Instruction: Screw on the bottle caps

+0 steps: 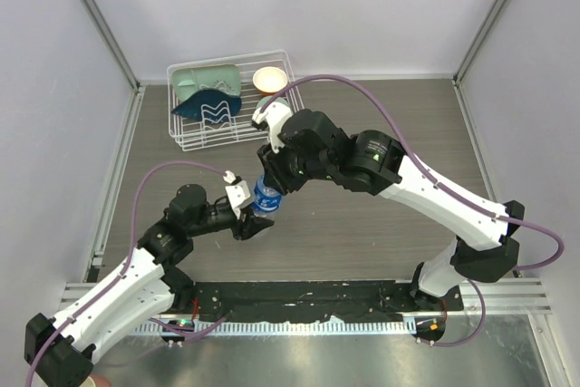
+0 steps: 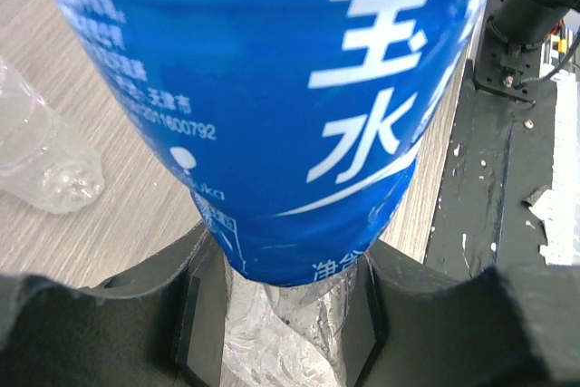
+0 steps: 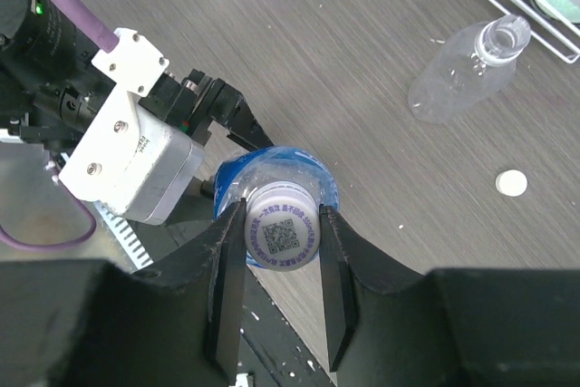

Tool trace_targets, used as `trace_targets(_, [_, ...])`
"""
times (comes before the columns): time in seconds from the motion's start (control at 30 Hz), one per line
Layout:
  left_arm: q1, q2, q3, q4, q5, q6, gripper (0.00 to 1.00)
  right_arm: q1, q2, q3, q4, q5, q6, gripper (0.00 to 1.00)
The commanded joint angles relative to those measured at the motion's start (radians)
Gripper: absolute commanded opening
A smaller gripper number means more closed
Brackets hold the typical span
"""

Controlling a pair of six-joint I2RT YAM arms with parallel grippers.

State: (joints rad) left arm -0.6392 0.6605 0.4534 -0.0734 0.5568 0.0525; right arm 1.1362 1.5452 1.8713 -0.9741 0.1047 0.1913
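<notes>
The blue-labelled bottle point(image 1: 265, 197) stands upright between the two arms. My left gripper point(image 2: 285, 314) is shut on its clear lower body, one jaw on either side, and the blue label point(image 2: 272, 88) fills that wrist view. A white cap point(image 3: 281, 235) with a printed code sits on the bottle's neck, and my right gripper point(image 3: 281, 240) is opening around it from above. The plain bottle point(image 3: 462, 79) stands upright on the table, uncapped, with a loose white cap point(image 3: 511, 183) near it. In the top view, the right arm hides both of these.
A white wire basket point(image 1: 186, 138) stands at the back left. It holds a pale green bowl point(image 1: 207, 79), a cream bowl point(image 1: 270, 81) and a dark blue item point(image 1: 207, 108). A black strip point(image 1: 308, 301) runs along the table's near edge by the arm bases.
</notes>
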Motion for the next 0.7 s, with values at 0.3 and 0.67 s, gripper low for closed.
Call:
trace_targets(0.3, [0.021, -0.045, 0.070, 0.297, -0.008, -0.048, 0.00, 0.028, -0.014, 0.015, 0.006, 0.003, -0.015, 0.49])
trace_targets(0.67, [0.030, -0.048, 0.071, 0.290, -0.006, -0.074, 0.00, 0.028, -0.071, 0.034, 0.012, 0.018, -0.039, 0.71])
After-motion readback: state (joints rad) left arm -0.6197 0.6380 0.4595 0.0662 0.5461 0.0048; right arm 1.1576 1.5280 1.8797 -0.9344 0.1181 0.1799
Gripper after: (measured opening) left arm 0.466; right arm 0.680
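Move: The bottle cap, sitting on the blue-labelled bottle's neck, is already pinched at the right hand's fingertips. From there the clear bottle stands about 17 cm ahead, level sideways and 18 cm lower, and the loose cap lies roughly 19 cm ahead, 13 cm right, 28 cm down. The left hand grips the labelled bottle low; the bottle cap is some 12 cm above that hand, 5 cm ahead and 4 cm right. Right fingers open, releasing their pinch on the bottle cap, while the left hand lifts the bottle about 4 cm. ##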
